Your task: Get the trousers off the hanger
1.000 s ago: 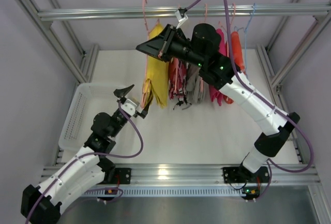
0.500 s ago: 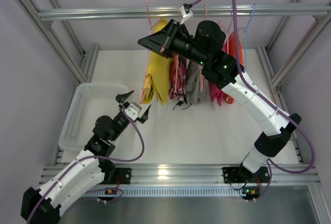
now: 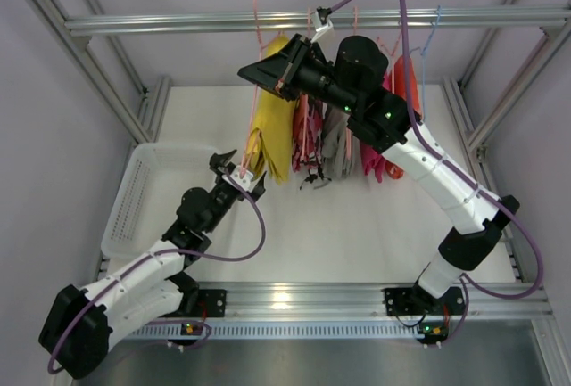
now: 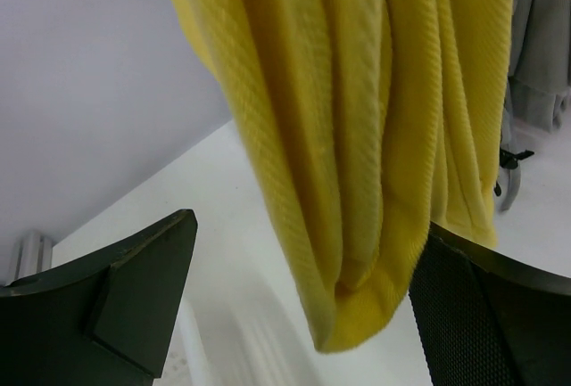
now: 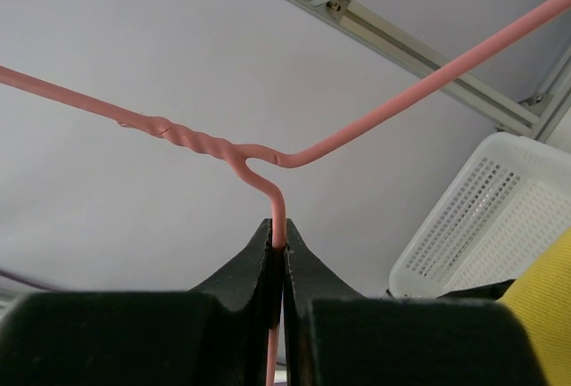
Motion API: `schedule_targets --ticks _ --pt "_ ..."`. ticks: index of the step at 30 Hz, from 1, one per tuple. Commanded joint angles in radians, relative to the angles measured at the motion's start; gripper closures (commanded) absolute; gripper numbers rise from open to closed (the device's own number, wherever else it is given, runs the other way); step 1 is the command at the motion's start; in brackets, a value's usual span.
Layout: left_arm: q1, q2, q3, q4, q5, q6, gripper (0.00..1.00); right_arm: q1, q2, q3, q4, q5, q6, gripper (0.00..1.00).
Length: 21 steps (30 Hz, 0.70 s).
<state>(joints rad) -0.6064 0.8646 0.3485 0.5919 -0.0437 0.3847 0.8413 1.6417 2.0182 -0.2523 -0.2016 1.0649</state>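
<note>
The yellow trousers [image 3: 270, 123] hang folded over a pink wire hanger [image 3: 257, 12]. My right gripper [image 3: 244, 71] is shut on that hanger; in the right wrist view the wire [image 5: 284, 159] runs straight into the closed tips of the right gripper [image 5: 284, 227]. My left gripper [image 3: 241, 170] is open at the lower end of the yellow trousers [image 4: 375, 136]. In the left wrist view the hem hangs between the spread fingers of the left gripper [image 4: 308, 230], nearer the right finger [image 4: 486, 315]. Patterned trousers [image 3: 306, 132], grey ones [image 3: 336, 141], magenta ones [image 3: 379, 150] and orange ones [image 3: 409, 83] hang further right.
An aluminium rail [image 3: 178, 22] crosses the top and carries the other hangers. A white perforated basket [image 3: 134, 199] sits at the left of the white table, also seen in the right wrist view as the basket [image 5: 482, 217]. Frame posts stand at both sides.
My left gripper has moved down and to the right, to the hem of the yellow trousers. The right gripper lifted the hanger slightly, then held still.
</note>
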Motion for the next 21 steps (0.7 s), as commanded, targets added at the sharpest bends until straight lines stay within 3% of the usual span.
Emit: schedule_targets --ticks 1,6,9,10,16,18,20,21 --pt "-0.013 0.017 0.055 0.161 -0.018 -0.026 0.04 0.002 -0.026 0.091 0.151 0.008 -0.01 1.0" --pt "-0.019 0.017 0.081 0.174 -0.027 -0.03 0.08 0.002 -0.026 0.082 0.146 0.01 0.0 1.0" --pt "-0.018 0.017 0.107 0.167 -0.042 -0.046 0.16 0.001 -0.028 0.079 0.15 0.005 0.0 1.0" --pt "-0.018 0.016 0.113 0.166 -0.053 -0.052 0.24 0.001 -0.029 0.076 0.151 0.005 -0.002 1.0" --pt "-0.018 0.005 0.147 0.135 -0.068 -0.093 0.45 -0.008 -0.048 0.051 0.154 -0.002 -0.006 1.0" --pt "-0.019 -0.001 0.158 0.122 -0.073 -0.107 0.62 -0.014 -0.059 0.04 0.154 -0.004 -0.009 1.0" --pt "-0.019 -0.012 0.168 0.089 -0.074 -0.131 0.73 -0.021 -0.069 0.031 0.157 -0.005 -0.013 1.0" --pt "-0.02 -0.018 0.184 0.076 -0.076 -0.138 0.85 -0.027 -0.075 0.021 0.159 -0.009 -0.017 1.0"
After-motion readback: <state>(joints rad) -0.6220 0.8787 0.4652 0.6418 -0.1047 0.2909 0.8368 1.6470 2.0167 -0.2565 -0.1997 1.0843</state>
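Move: Just above the left hand's open fingers, about 2 cm ahead and 5 cm up, hangs the near lower edge of the yellow trousers. From the same hand, the red patterned trousers hang some 10 cm right, 8 cm ahead and 8 cm up, the grey ones about 17 cm right, 8 cm ahead and 7 cm up. The white basket sits roughly 22 cm left, 5 cm back and 21 cm below. From the right hand, the yellow edge lies about 25 cm below, 2 cm ahead and 1 cm left. Rising some 6 cm along the near edge of the yellow trousers, almost straight up, the left hand rolls about 10 degrees, its left side dropping. Its wide-open fingers close most of the way and pinch the cloth between the pads, while the right hand stays in place, still gripping the pink hanger's stem. ##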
